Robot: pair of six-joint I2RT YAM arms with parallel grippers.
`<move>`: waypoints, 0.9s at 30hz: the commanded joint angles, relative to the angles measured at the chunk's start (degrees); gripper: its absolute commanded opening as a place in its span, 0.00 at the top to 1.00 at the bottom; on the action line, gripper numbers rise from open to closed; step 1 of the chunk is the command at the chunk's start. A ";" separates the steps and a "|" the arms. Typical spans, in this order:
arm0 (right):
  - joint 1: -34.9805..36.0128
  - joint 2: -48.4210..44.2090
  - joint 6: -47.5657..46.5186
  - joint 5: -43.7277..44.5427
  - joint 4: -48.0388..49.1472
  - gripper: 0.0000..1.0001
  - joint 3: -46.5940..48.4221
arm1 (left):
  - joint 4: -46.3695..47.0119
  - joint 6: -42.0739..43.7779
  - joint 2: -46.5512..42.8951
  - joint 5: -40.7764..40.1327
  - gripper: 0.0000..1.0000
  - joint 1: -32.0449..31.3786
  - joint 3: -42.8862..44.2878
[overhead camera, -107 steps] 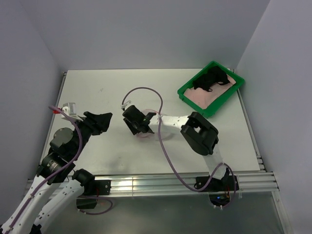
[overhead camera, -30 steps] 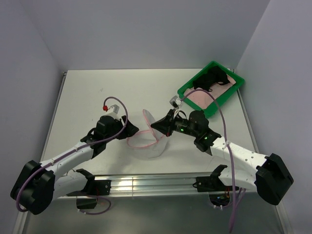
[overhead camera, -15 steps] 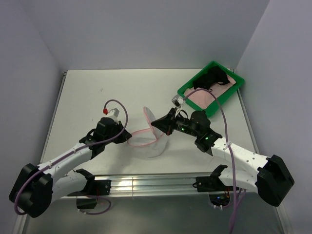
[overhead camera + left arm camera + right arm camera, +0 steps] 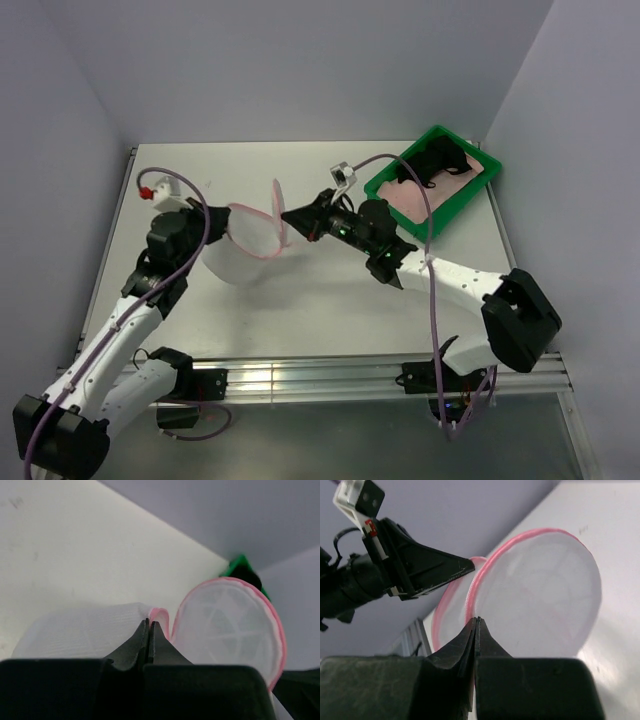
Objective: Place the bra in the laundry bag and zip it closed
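The laundry bag [image 4: 240, 256], white mesh with a pink zip rim, hangs spread between both grippers above the table. My left gripper [image 4: 218, 233] is shut on the pink rim [image 4: 160, 616] at the bag's left side. My right gripper [image 4: 288, 216] is shut on the rim of the round flap [image 4: 540, 595], its tips at the zip. In the left wrist view the round flap [image 4: 225, 625] stands upright to the right of my tips [image 4: 150, 624]. The black bra [image 4: 432, 160] lies in the green tray [image 4: 466, 204] at the far right, apart from both grippers.
The white table [image 4: 300, 170] is walled at the left, back and right. The tray sits in the back right corner with a pink cloth [image 4: 415, 200] in it. A purple cable loops from the right wrist over the tray's near corner.
My left gripper has closed on the bag's rim. My right arm has carried the bag up, both arms have moved back, and the bag's round flap now stands upright.
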 commanded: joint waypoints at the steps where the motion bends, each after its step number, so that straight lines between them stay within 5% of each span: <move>1: 1.81 3.55 1.42 7.29 6.01 1.00 7.96 | 4.53 -2.10 -0.34 -1.58 1.00 6.49 2.20; 6: 1.81 8.83 4.84 15.99 2.70 0.99 7.01 | 3.14 -2.55 -2.71 -1.04 1.00 10.89 -1.22; 13: -1.78 19.03 9.06 20.22 -4.18 0.87 4.64 | 4.89 -5.45 -10.79 -3.94 1.00 12.83 -17.22; 23: -6.71 13.86 7.40 19.61 -6.29 0.79 -2.03 | 2.97 -4.83 -16.33 -2.80 1.00 12.92 -20.48; 27: -7.76 8.51 3.72 22.31 -14.10 0.58 -0.90 | 0.51 -4.83 -16.86 -2.62 0.95 13.00 -20.31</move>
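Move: Both hands hold the laundry bag up. The bare table spot it goes to is about 20 cm below the left hand, 6 cm to its left and 2 cm ahead; the bag hangs roughly 6 cm below that hand, 3 cm right and 3 cm back. From the right hand, the lid's spot is 23 cm below, 6 cm ahead, 2 cm left; the green bin is 22 cm ahead, 33 cm right, 20 cm below. Left, still pinching the rim, swings left and down about 10 cm; right drops some 15 cm forward-right, releasing the lid. ##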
